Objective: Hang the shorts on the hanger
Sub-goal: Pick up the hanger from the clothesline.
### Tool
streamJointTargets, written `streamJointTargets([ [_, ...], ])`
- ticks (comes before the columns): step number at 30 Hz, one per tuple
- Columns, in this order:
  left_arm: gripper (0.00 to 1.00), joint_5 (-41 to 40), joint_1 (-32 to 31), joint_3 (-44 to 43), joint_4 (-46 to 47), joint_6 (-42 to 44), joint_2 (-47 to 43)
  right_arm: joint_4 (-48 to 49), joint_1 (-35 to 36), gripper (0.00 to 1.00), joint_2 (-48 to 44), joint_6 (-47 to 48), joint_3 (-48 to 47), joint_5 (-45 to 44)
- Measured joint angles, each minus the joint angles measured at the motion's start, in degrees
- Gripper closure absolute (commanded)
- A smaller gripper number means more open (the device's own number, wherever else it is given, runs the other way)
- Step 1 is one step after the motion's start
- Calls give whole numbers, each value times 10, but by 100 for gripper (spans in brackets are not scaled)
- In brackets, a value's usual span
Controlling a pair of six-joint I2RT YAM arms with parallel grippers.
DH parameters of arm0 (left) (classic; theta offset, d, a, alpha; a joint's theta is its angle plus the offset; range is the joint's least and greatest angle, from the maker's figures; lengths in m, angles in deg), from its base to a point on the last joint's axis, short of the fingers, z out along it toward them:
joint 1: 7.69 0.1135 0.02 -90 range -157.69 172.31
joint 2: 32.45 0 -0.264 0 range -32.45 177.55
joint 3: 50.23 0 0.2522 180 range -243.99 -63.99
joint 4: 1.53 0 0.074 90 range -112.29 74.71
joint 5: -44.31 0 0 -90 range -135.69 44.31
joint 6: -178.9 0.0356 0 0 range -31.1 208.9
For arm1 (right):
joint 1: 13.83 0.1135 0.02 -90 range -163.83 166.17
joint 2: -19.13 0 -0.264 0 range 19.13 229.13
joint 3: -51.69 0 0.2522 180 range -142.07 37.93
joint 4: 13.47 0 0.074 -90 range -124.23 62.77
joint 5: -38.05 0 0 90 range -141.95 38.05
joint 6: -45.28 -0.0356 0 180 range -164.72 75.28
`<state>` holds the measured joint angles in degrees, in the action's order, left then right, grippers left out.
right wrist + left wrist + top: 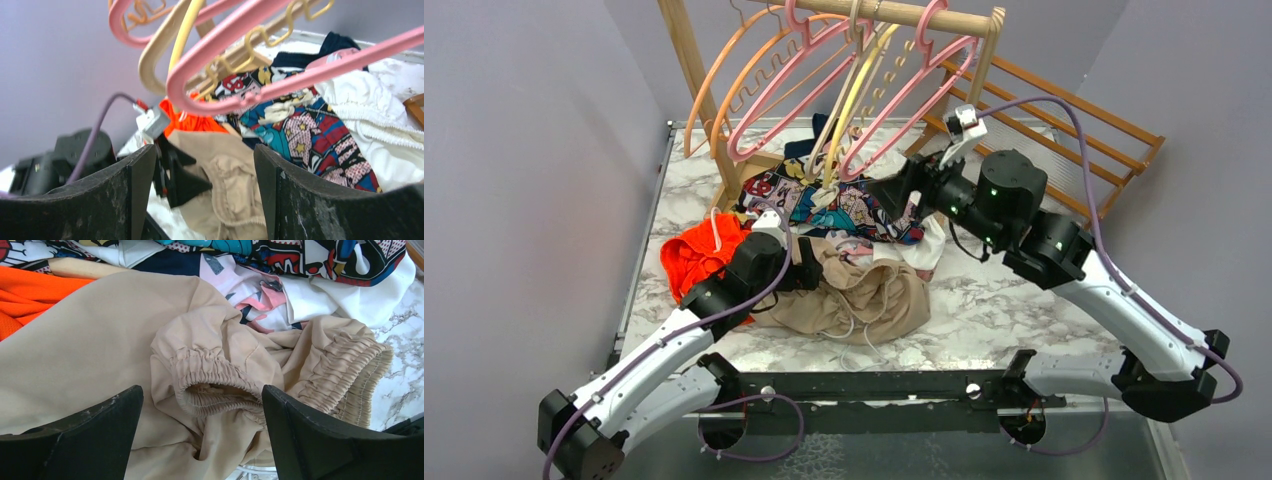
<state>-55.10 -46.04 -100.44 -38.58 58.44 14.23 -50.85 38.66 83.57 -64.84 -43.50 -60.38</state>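
Note:
The beige shorts (864, 295) lie crumpled on the marble table in front of the clothes pile. In the left wrist view one gathered leg cuff bunches between my left gripper's fingers. My left gripper (809, 270) (202, 405) stands open just over that fabric, holding nothing. Two pink hangers (914, 105) (774, 100) hang from the wooden rail at the back. My right gripper (882, 190) (205, 175) is open and empty just below the right pink hanger (220, 41). It looks across at the hangers, with the shorts (235, 185) and the left gripper's fingers (185, 182) low in its view.
An orange garment (699, 255) lies left of the shorts. A comic-print cloth (844, 210) and white clothes (370, 100) lie behind them. Orange (724, 80) and yellow (859, 90) hangers share the rail (924, 15). A slatted wooden rack (1064, 110) leans at the back right.

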Motion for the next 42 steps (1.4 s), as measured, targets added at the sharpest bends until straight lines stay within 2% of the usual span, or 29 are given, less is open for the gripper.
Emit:
streamJointTargets([
  [3, 8, 0, 0, -5, -5, 6, -2, 9, 0, 25, 34, -23, -40, -30],
  [9, 8, 0, 0, -6, -21, 16, -12, 39, 0, 25, 74, -63, -60, -75],
  [18, 8, 0, 0, -5, -26, 29, -23, 77, -2, 26, 118, -110, -118, -88],
  [26, 8, 0, 0, -5, -26, 33, -34, 76, -37, 30, 145, -161, -139, -78],
  [42, 8, 0, 0, -1, -26, 34, -35, 95, -81, 52, 159, -222, -131, -30],
])
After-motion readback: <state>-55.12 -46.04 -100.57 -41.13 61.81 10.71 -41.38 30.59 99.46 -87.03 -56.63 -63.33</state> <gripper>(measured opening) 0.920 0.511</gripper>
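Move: The right hand, fingers part open, faces the near pink hanger; its lower arm is about 11 cm ahead, 2 cm left and 5 cm higher. The yellow hanger hangs some 5 cm left of that arm, at the same height and about as far out. The rack's right post stands 12 cm ahead and 12 cm right of the right hand. From the left hand, the pink arm lies 12 cm ahead, 14 cm right and 31 cm up. The right hand reaches 9 cm forward and 5 cm up, rolling about 20 degrees, fingers narrowing around the pink hanger. ##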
